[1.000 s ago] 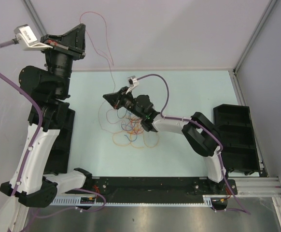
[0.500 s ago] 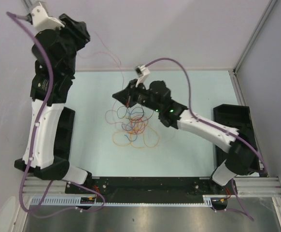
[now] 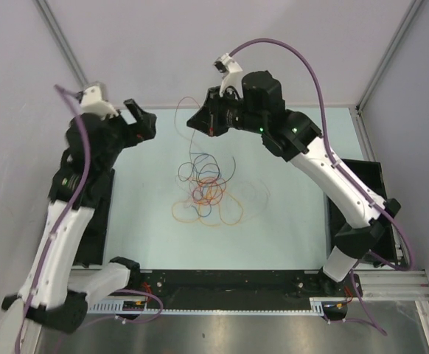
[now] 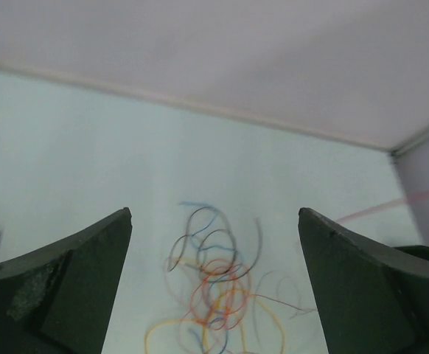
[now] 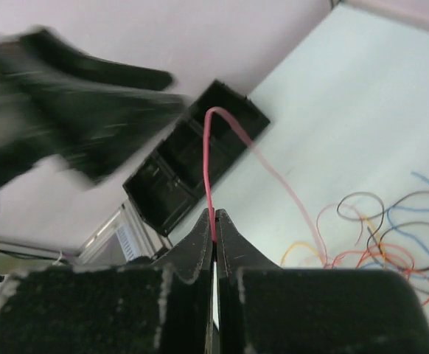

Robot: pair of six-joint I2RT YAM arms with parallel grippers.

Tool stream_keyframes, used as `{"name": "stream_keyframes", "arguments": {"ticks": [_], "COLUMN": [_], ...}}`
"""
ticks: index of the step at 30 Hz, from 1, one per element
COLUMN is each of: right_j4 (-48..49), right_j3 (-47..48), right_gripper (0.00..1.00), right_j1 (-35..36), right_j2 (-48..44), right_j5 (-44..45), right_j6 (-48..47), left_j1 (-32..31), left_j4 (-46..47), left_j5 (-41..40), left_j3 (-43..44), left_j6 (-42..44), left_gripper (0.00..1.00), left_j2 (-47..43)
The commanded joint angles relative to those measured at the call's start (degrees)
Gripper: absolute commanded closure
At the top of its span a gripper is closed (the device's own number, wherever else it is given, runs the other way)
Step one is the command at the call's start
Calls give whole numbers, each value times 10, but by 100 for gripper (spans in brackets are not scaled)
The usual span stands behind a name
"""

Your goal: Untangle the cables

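Note:
The cables [image 3: 207, 193] lie in a loose tangle of orange, blue, red and pale loops at the middle of the table, and show blurred in the left wrist view [image 4: 216, 284]. My right gripper [image 3: 192, 122] hangs above the table's far side, shut on a red cable [image 5: 208, 162]. That strand arches up from the closed fingertips [image 5: 214, 218] and runs down into the tangle [image 5: 380, 247]. My left gripper [image 3: 145, 122] hovers at the far left with its jaws wide apart and nothing between them [image 4: 214, 215]; the tangle is below and ahead of it.
A black tray [image 3: 96, 214] sits at the table's left edge beside the left arm, seen too in the right wrist view [image 5: 189, 166]. Another black tray [image 3: 362, 203] stands at the right edge. Grey walls enclose the back and both sides.
My left gripper has opened, let go of the red cable and swung down from high at the back wall. My right gripper has lifted away from the tangle toward the back, pulling the red strand.

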Motion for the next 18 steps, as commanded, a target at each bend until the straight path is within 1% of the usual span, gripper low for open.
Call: {"name": "stream_keyframes", "arguments": {"ticks": [1, 3, 4, 5, 6, 7, 8, 9, 11, 14, 17, 18], "right_j4": [-145, -184, -190, -190, -172, -155, -112, -92, -44, -17, -17, -18], "right_j3": [158, 234, 294, 311, 320, 319, 305, 294, 265, 245, 244, 243], "right_gripper": [100, 100, 100, 100, 100, 100, 100, 100, 100, 100, 100, 100], "right_j1": [-4, -8, -11, -17, -33, -44, -53, -70, -81, -89, -90, -90], "right_j2": [45, 66, 84, 91, 93, 87, 82, 76, 52, 28, 22, 21], "right_j5": [-45, -51, -57, -78, -94, -114, -152, -168, -195, -199, -199, -198], "right_j6": [-22, -19, -13, -2, 10, 41, 55, 67, 95, 100, 99, 98], "left_j1": [1, 1, 1, 0, 0, 0, -1, -3, -6, -14, -43, -63], "left_j4": [193, 229, 241, 252, 271, 279, 287, 298, 312, 332, 345, 345], "left_j5": [153, 198, 218, 241, 298, 321, 338, 349, 364, 387, 404, 405], "left_j3": [-55, -87, -98, -116, -124, -130, -142, -147, -166, -187, -199, -202], "left_j6": [49, 50, 50, 51, 52, 52, 51, 51, 52, 51, 54, 62], "left_gripper": [0, 0, 0, 0, 0, 0, 0, 0, 0, 0, 0, 0], "left_j2": [-116, -148, -159, -169, -175, -186, -191, -197, -206, -206, -191, -186]}}
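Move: The tangle I'm pulling the red cable out of lies about 10 cm ahead of my right hand, 4 cm to its right and some 44 cm below. The orange loops lie almost straight beneath that hand, the blue cable's end roughly 22 cm ahead, and the dark cable's arc about 19 cm ahead and 12 cm right. From my left hand the tangle is about 5 cm ahead, 23 cm right and 38 cm down. I keep the red cable pinched in my shut right fingers and, after a slight dip, draw it up out of the pile by about 12 cm, moving some 5 cm right and tilting the wrist a little. My left hand, empty and wide open, backs off 10 cm while rising, then sinks partway and goes right, turning about 40 degrees clockwise with its fingers tipping up. ##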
